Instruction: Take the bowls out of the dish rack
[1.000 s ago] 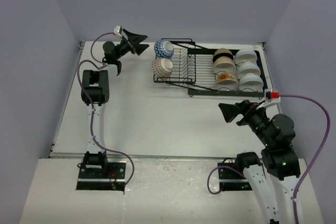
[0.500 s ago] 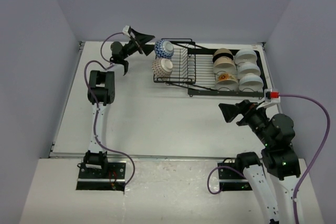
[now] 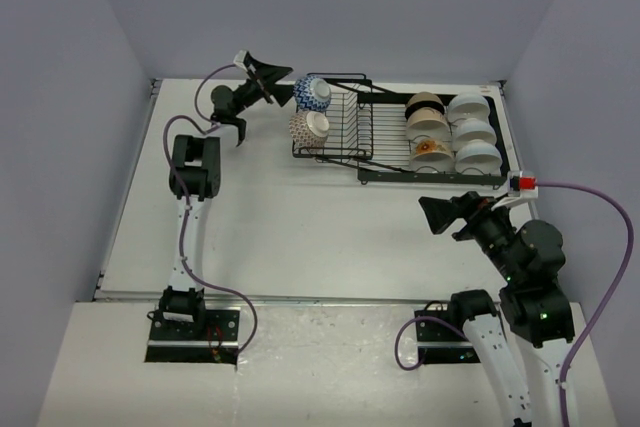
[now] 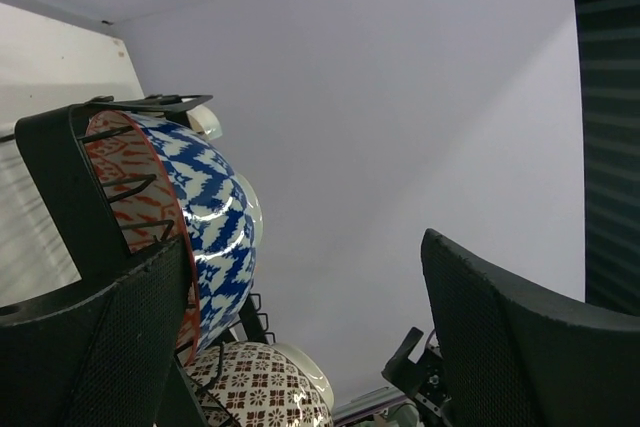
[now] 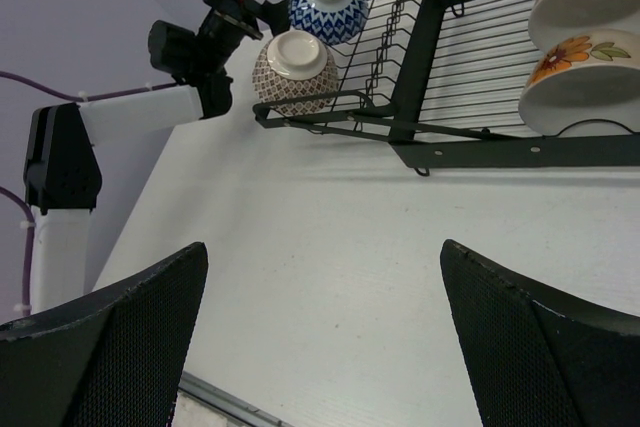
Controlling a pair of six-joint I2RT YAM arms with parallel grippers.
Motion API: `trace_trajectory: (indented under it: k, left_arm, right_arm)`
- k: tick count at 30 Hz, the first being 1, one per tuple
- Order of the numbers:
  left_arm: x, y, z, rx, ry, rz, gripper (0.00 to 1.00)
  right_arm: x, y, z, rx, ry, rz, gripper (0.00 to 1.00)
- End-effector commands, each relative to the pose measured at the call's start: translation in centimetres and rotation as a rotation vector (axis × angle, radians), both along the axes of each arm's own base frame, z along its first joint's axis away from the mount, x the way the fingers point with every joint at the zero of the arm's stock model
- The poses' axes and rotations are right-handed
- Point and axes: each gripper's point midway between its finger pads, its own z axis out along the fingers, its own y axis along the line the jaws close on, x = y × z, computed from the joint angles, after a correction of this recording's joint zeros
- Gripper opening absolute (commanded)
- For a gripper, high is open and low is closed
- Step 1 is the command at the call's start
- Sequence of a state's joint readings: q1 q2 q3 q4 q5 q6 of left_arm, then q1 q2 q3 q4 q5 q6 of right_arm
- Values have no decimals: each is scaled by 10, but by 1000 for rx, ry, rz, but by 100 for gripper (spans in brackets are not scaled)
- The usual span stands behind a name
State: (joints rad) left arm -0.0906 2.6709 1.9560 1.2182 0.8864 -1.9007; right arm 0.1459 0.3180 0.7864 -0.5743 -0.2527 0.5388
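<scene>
The black wire dish rack (image 3: 350,132) stands at the back of the table. A blue-and-white bowl (image 3: 313,93) and a reddish-brown patterned bowl (image 3: 308,128) stand on edge at its left end. Several white, cream and one orange-floral bowl (image 3: 432,154) fill its right tray. My left gripper (image 3: 275,78) is open just left of the blue-and-white bowl (image 4: 215,212), one finger (image 4: 95,347) by its rim; the brown bowl (image 4: 260,387) is below. My right gripper (image 3: 438,214) is open and empty over bare table in front of the rack (image 5: 440,97).
White table (image 3: 300,227) with grey walls on three sides. The right wrist view shows the left arm (image 5: 140,112) beside the rack's left end. A metal rail (image 3: 300,297) runs along the near table edge.
My left gripper has moved slightly right, closer to the blue-and-white bowl at the rack's left end. The right arm has barely moved.
</scene>
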Motion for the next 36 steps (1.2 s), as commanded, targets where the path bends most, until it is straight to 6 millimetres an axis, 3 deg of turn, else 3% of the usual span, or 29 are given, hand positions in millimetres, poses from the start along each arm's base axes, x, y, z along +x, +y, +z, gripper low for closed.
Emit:
trace_trajectory:
  k: [1, 14, 17, 18, 25, 27, 30, 31, 33, 36]
  left_arm:
    - [-8, -8, 19, -22, -75, -26, 91]
    - [-11, -19, 2, -53, -13, -61, 78]
    - [-11, -20, 0, -67, -4, -67, 68]
    - [-11, -20, 0, -73, -5, -63, 60]
    - [-9, -26, -1, -85, 1, -71, 50]
    - [-8, -27, -3, -90, 7, -71, 39]
    - [-8, -28, -4, -98, 13, -74, 31]
    - [-9, -29, -4, -101, 15, -77, 23]
    - [-9, -29, -4, -103, 16, -77, 21]
    - [-8, -29, -4, -112, 24, -76, 9]
  right_arm:
    - [-5, -2, 19, 1, -56, -5, 99]
    - [-4, -1, 18, 5, -52, -1, 99]
    - [-4, -1, 18, 5, -52, -3, 99]
    - [-4, -1, 16, 5, -49, -3, 99]
    - [-4, -2, 17, 3, -52, -9, 99]
    - [-4, -2, 18, 3, -55, -9, 99]
    - [-4, -2, 17, 3, -52, -9, 99]
    - [-4, -2, 17, 3, -53, -7, 99]
    - [-4, -2, 17, 3, -55, -10, 99]
    - [-4, -2, 17, 3, -53, -9, 99]
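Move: The blue bowl, tipped rim-down at the left end of the wire basket, has its middle about 8 cm to the left hand's right, some 1 cm back and 4 cm lower. Behind it on the robot's side, the brown bowl sits roughly 10 cm back and 7 cm right of that hand, 5 cm down; the wire basket's middle is around 13 cm right, 7 cm back and 6 cm down. From the right hand the blue bowl is about 41 cm ahead, 24 cm left and 14 cm lower. The blue bowl's near rim is what the left hand takes: the hand eases about 3 cm to the right and some 2 cm down, fingers still pointing right and forward, with hardly any wrist turn. The wide-open fingers close nearly all the way as it goes, ending with the rim pinched between the tips, one inside the bowl and one outside. ##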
